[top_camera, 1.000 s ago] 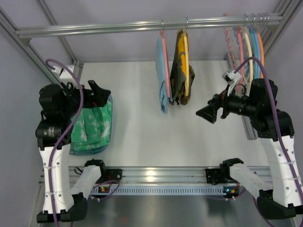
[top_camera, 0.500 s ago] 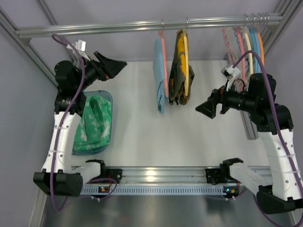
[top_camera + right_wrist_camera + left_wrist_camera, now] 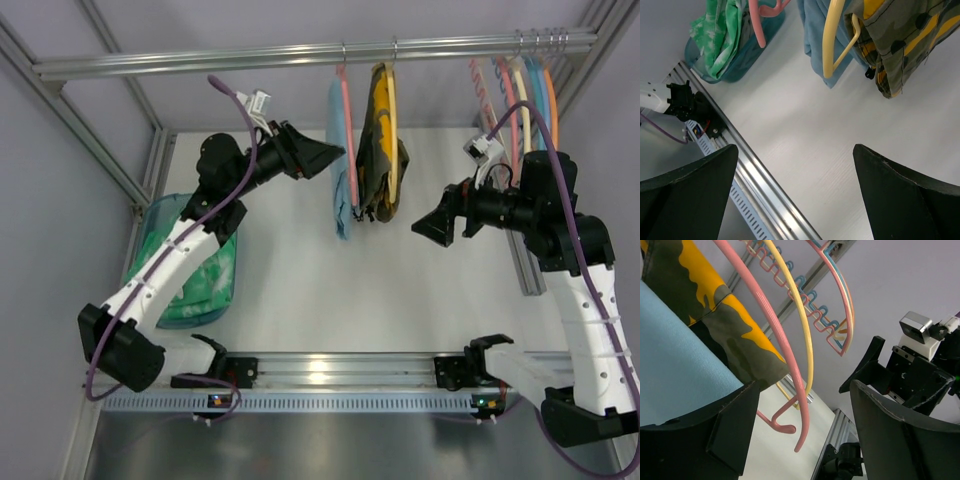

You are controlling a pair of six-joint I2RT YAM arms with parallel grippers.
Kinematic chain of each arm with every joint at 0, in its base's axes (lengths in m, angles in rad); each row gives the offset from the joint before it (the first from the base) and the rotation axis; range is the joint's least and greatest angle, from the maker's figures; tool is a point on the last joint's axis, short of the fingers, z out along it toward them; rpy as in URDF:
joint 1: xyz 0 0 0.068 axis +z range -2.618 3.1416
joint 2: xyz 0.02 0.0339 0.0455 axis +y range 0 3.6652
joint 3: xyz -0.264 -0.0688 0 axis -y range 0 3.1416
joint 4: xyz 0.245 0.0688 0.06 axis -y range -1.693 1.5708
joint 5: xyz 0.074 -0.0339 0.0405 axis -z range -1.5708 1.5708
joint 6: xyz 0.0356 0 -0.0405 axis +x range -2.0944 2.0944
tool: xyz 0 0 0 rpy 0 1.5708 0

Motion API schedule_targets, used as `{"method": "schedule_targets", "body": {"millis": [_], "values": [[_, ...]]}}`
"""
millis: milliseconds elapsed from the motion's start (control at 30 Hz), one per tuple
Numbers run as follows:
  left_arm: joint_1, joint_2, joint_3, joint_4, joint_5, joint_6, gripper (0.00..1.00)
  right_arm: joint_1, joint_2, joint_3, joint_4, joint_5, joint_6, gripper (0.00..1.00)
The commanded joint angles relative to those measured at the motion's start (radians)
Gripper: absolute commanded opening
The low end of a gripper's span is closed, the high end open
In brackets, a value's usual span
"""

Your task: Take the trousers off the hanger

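Note:
The light blue trousers hang on a salmon-pink hanger from the rail. My left gripper is raised right beside them on their left. In the left wrist view the left gripper is open, the pink hanger's lower end lies between its fingers without touching, and the trousers' cloth is by the left finger. My right gripper hovers open to the right of the garments. From the right wrist, the right gripper holds nothing, and the trousers hang ahead.
A yellow hanger with a yellow-and-dark patterned garment hangs just right of the trousers. Several bare hangers crowd the rail's right end. A teal bin with green-and-white cloth sits at the left.
My left arm has swung up from the bin and across to the right, reaching the trousers' left side. Its jaws have narrowed a little. The right gripper has barely shifted.

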Motion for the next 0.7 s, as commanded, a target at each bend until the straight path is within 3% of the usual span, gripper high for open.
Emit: {"method": "schedule_targets", "body": {"millis": [0,400,633,667], "values": [[-0.040,0.051,-0.008,0.140,-0.024,0.013,0.78,0.014,-0.010,0.033,0.024,0.000,-0.015,0.99],[-0.090,0.174,0.065,0.279,0.021,-0.182,0.68,0.012,-0.043,0.013,-0.002,0.011,-0.057,0.99],[-0.099,0.161,0.123,0.321,0.013,-0.314,0.50,0.014,-0.037,0.022,0.008,0.008,-0.046,0.99],[-0.099,0.158,0.129,0.321,0.010,-0.326,0.43,0.014,-0.037,0.022,0.007,0.010,-0.046,0.99]]}}
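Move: The pink hanger's near arm lies about 5 cm to the left hand's right, some 1 cm ahead and about level in height. The blue trousers on it have their middle around 5 cm ahead, 4 cm right and 10 cm below; the yellow hanger stands roughly 10 cm right of the pink one, level ahead. From the right hand, the pink arm is about 13 cm ahead, 19 cm left and 8 cm above. Rightwards by about 5 cm, dipping some 4 cm and then rising nearly all the way back, the left hand brings its open fingers around the sloping near arm of the pink hanger. The fingers close from wide to about half open and the wrist turns roughly 15 degrees, tipping down and clockwise; the hanger's arm ends between the fingertips, not yet pinched. ##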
